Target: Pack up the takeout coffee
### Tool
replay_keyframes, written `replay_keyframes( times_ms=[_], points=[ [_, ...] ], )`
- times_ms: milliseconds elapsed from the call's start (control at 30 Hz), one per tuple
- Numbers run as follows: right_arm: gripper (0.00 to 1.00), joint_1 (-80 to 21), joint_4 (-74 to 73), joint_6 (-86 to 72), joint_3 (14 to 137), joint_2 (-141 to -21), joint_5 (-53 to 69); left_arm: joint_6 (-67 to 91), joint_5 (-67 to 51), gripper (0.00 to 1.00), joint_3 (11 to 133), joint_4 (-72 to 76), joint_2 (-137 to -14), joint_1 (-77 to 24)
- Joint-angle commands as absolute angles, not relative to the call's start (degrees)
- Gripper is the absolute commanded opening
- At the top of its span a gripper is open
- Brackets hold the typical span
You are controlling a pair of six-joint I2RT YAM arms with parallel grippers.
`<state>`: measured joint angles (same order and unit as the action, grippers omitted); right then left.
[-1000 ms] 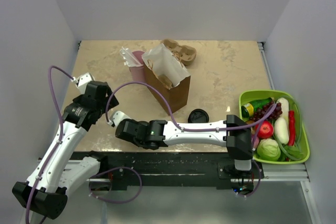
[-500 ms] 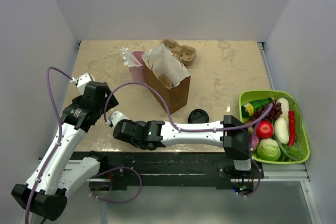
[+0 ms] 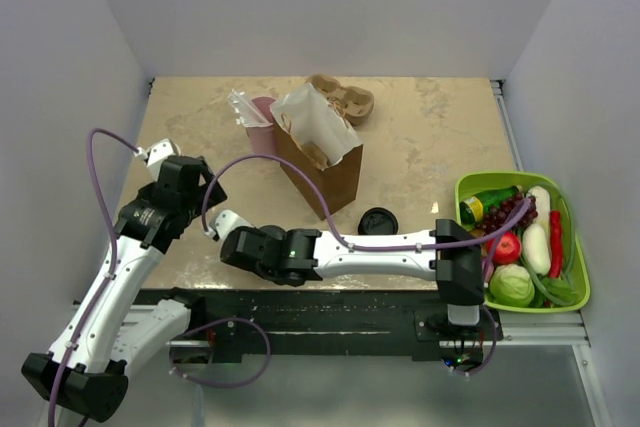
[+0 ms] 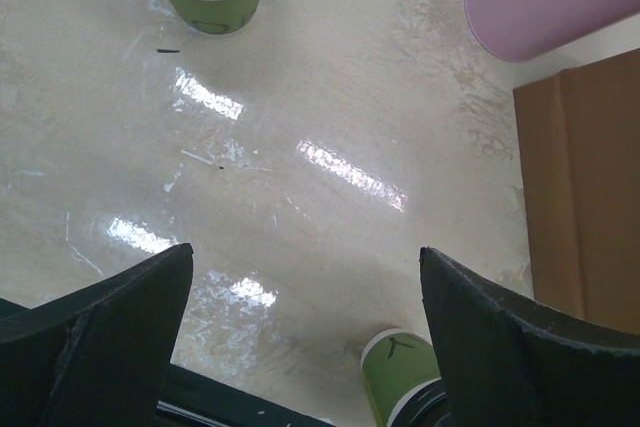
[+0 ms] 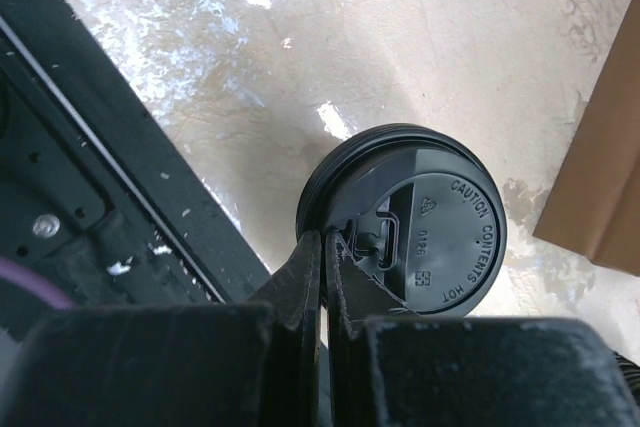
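The takeout coffee (image 5: 430, 227) is a small cup with a round black lid, seen from above in the right wrist view. It stands near the table's front left edge. My right gripper (image 5: 324, 237) is shut, pinching the lid's near rim, one finger over the lid and one outside it. In the top view the right gripper (image 3: 222, 223) covers the cup. The left wrist view shows the cup's greenish side (image 4: 395, 372) at the bottom. My left gripper (image 4: 305, 250) hangs wide open above bare table just beyond the cup, holding nothing. In the top view the left gripper (image 3: 200, 179) is beside the right one.
An open brown paper bag (image 3: 325, 172) stands mid-table, with a pink cup (image 3: 263, 132) of white wrapped things behind its left side. A cardboard cup carrier (image 3: 345, 97) lies at the back. A second black lid (image 3: 378, 219) sits right of the bag. A green basket (image 3: 575, 297) of groceries is far right.
My right gripper's jaws have closed onto the lid's rim. Both arms have stayed almost where they were, and the left gripper is still wide open.
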<state>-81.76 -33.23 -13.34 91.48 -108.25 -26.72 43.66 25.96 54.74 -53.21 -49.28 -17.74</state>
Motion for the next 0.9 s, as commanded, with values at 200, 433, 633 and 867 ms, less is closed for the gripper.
replay_keyframes(
  times_ms=[200, 433, 633, 867],
  points=[
    [0.0, -81.6, -30.4, -3.0, 87.8, -93.2, -19.6, 38.7, 15.7, 1.0, 58.3, -46.2, -46.3, -17.5],
    [0.0, -81.6, -27.2, 6.7, 83.8, -74.3, -19.1, 40.3, 10.5, 1.0, 63.4, -40.7, -46.7, -17.5],
    [0.0, -81.6, -27.3, 14.2, 86.6, -65.5, -22.8, 40.8, 1.0, 1.0, 66.5, -33.1, -52.0, -17.6],
    [0.0, -72.7, -28.8, 24.3, 94.6, -65.2, -22.4, 40.5, -0.8, 1.0, 74.3, -27.7, -67.5, -22.0]
  ],
)
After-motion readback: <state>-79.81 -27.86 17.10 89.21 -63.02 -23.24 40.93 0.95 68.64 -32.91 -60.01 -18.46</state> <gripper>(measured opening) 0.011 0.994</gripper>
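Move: The right hand, low near the table's front edge, already has its shut fingers on the lid edge of the coffee cup; the open paper bag stands about 16 cm ahead and 14 cm to its right, its middle about 2 cm higher. The pink straw holder is some 25 cm ahead and 3 cm right of it, the loose lid stack 5 cm ahead and 27 cm right. From the open left hand the bag is about 7 cm ahead, 25 cm right, its middle slightly lower. Keeping its pinch on the lid edge, the right hand hoists the cup steeply, some 32 cm up and speeding up early on, while drifting about 15 cm right until it is roughly in line with the bag from side to side and above its mouth, the wrist tilting by around 40 degrees so that the cup's bottom swings out to the left and forward. The left hand, fingers wide open and empty, starts more slowly, then rises about 11 cm and swings right and forward towards the bag, turning clockwise some 20 degrees and touching nothing. ##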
